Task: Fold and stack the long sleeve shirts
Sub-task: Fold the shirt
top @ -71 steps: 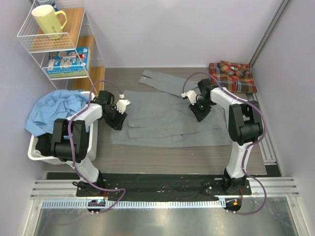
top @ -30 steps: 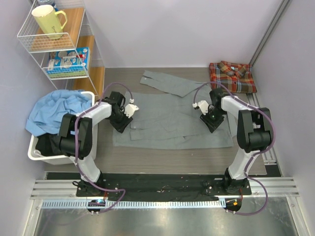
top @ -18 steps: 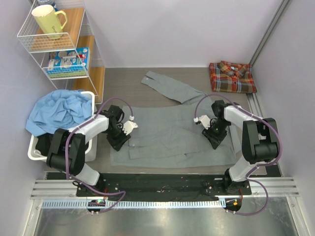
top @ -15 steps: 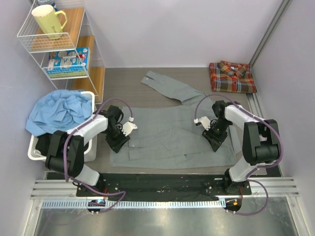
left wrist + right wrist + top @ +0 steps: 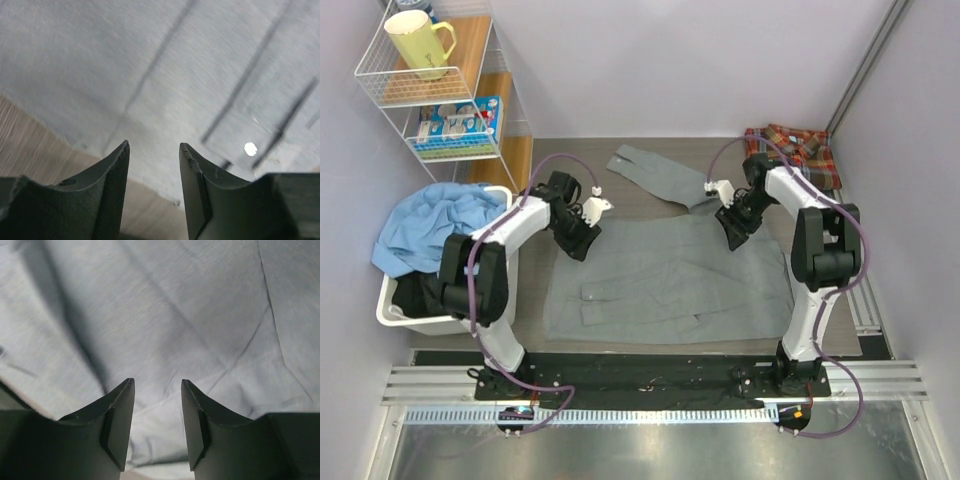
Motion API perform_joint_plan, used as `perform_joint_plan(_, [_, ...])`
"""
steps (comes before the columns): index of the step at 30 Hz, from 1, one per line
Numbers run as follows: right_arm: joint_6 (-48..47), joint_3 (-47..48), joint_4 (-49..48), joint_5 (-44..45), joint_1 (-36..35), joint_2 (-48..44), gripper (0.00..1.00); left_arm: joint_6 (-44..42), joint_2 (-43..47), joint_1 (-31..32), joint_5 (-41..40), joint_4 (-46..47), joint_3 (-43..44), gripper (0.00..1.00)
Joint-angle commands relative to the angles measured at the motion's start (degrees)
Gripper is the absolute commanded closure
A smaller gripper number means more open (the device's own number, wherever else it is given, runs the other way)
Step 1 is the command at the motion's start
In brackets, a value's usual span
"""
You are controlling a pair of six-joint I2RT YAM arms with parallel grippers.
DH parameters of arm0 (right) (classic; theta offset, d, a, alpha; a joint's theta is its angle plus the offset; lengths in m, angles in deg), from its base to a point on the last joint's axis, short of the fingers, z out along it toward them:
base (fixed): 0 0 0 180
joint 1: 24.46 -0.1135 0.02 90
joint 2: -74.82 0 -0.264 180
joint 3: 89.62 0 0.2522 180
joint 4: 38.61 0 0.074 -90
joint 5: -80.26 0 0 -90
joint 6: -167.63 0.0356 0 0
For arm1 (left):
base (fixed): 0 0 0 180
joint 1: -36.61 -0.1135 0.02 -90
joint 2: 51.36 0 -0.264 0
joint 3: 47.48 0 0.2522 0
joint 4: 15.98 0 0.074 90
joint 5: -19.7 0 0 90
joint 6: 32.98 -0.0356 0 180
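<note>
The grey long sleeve shirt lies spread flat mid-table, one sleeve trailing toward the back. The plaid long sleeve shirt lies folded in the far right corner, partly behind the right arm. My left gripper hovers over the grey shirt's upper left edge. In the left wrist view the left gripper is open and holds nothing, with grey cloth and a pale button below. My right gripper hangs over the upper right part. Seen from the right wrist, this gripper is open above creased grey cloth.
A white bin holding crumpled blue cloth stands at the left edge. Behind it is a wire shelf with a yellow mug and a box. A metal rail runs along the right wall.
Both grippers pulled the grey shirt toward the near edge, then opened and let go. They have now moved back toward the shirt's far edge, and the shirt stays nearer.
</note>
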Motion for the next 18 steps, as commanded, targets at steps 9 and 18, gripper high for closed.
perform_joint_plan(9, [-0.76,-6.83,-5.67,2.29,-1.14,4.68,0.53,2.46,-9.07,-0.19,-2.00,3.41,-0.23,0.56])
perform_joint_plan(18, [2.13,-0.64,-1.72,-4.20,-0.09,0.81,0.50,0.18,-4.68,-0.28,-1.05,0.51,-1.56,0.55])
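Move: Both my hands hover, fingers down, about 5 cm above the spread shirt. My left hand's patch lies straight below; the shirt's left edge is some 6 cm left and level with it, the buttoned cuff about 8 cm back and 4 cm right. My right hand's patch is also straight below; from there the stray far sleeve lies roughly 19 cm ahead and 17 cm left, the plaid cloth about 21 cm ahead and 15 cm right. I drop both hands about 5 cm until my half-open fingertips meet the shirt, the left edging forward a little first. Staying at that height, I draw them back towards me over the cloth, the right some 3 cm and the left about 2 cm. Fingertips tip slightly towards me; neither gripper closes. ##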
